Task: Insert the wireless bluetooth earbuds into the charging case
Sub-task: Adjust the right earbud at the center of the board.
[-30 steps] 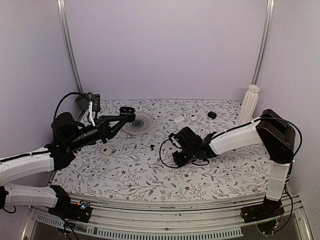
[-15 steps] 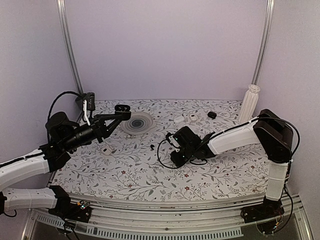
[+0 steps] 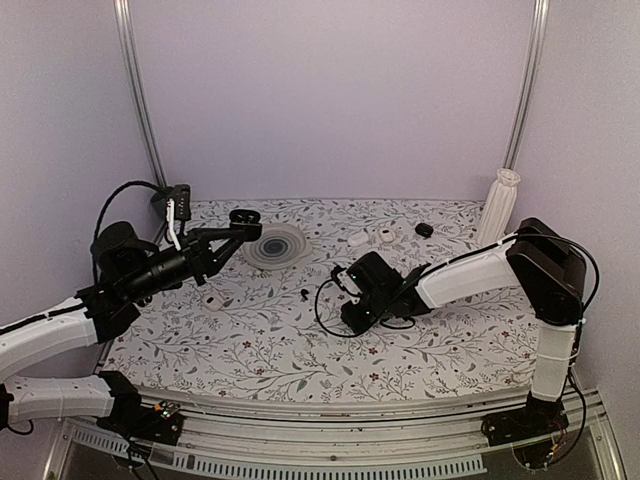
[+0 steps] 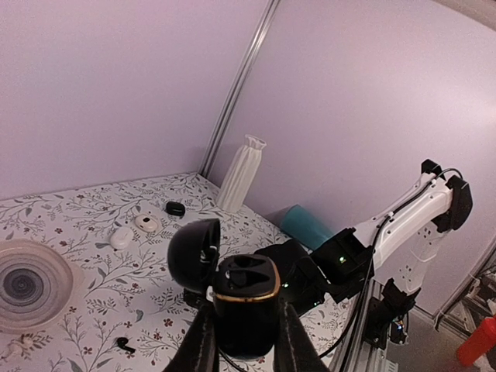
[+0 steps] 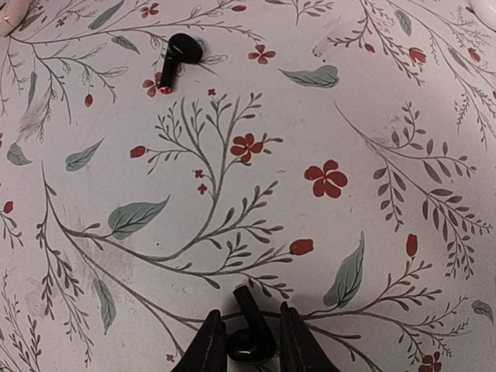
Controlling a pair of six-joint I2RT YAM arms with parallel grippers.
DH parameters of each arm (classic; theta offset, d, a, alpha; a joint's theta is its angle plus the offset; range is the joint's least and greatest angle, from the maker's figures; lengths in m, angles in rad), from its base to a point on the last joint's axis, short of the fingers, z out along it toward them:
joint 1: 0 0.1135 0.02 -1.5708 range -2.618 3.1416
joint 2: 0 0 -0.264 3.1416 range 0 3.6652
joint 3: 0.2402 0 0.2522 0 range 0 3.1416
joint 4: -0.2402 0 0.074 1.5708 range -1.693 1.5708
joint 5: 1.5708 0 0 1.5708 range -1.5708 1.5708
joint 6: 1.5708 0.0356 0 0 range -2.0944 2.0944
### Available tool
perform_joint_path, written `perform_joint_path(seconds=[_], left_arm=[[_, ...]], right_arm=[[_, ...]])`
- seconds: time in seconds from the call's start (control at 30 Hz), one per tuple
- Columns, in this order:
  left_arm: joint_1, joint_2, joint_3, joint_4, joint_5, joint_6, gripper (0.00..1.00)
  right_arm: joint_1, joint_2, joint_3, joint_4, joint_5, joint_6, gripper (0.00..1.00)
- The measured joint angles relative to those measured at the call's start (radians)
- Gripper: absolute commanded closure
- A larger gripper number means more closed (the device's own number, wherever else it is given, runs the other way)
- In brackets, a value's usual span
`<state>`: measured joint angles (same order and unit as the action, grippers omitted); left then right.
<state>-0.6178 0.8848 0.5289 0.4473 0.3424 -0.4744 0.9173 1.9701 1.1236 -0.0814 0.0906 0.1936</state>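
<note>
My left gripper (image 4: pixel 244 341) is shut on the black charging case (image 4: pixel 244 306), held upright above the table with its lid swung open to the left; the same case (image 3: pixel 245 217) shows over the table's back left. One black earbud (image 5: pixel 252 341) lies on the flowered table between the fingertips of my right gripper (image 5: pixel 246 345). The jaws stand slightly apart around it, with a thin gap at the right finger. In the top view my right gripper (image 3: pixel 347 318) is low at mid-table. A second earbud (image 5: pixel 174 56) lies loose ahead of it, a dark speck (image 3: pixel 303 293) from above.
A grey ridged dish (image 3: pixel 277 246) sits at the back left. Two white oval cases (image 3: pixel 357 238) (image 3: pixel 385 236) and a small black lump (image 3: pixel 424 230) line the back. A white pleated vase (image 3: pixel 498 205) stands at the back right. A small white piece (image 3: pixel 213 300) lies at the left.
The left arm drew back to the left and rose a little with the open case, then held still. The right gripper's fingers eased apart around the earbud.
</note>
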Motion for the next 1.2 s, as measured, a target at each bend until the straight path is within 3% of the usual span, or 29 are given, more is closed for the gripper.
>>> perform_joint_path(seconds=[0.37,0.63,0.9,1.2], left_arm=[[0.0,0.0,0.012,-0.008,0.0,0.011,1.0],[0.0,0.0,0.013,-0.01,0.004,0.014,1.0],[0.0,0.0,0.02,-0.02,0.008,0.018,1.0],[0.0,-0.004,0.029,-0.032,0.008,0.019,1.0]], right_arm=[[-0.011,0.001,0.002,-0.003,0.0,0.0,0.67],[-0.012,0.001,0.006,-0.008,-0.001,0.001,0.49],[-0.024,0.001,0.013,-0.016,-0.016,0.012,0.26],[-0.038,-0.003,0.016,-0.02,-0.026,0.036,0.14]])
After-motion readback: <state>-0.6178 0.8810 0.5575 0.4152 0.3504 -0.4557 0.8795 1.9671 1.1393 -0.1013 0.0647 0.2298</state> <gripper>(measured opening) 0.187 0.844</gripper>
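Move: The right earbud is right at the right hand, still between its barely parted fingertips and about 1 cm below the hand point, with no sideways offset. The other earbud lies about 7 cm ahead and 10 cm to the left. The open charging case hangs in the left gripper, roughly 15 cm left, 5 cm back and 29 cm higher. From the left hand, the right earbud is about 5 cm ahead, 15 cm right and 30 cm below. The right earbud is let go on the board: the right fingers, only slightly apart and still around it, spread slowly and then faster to nearly full width. Meanwhile the right hand eases about 1.5 cm forward and to the right, staying low over the table, with hardly any wrist turn. ##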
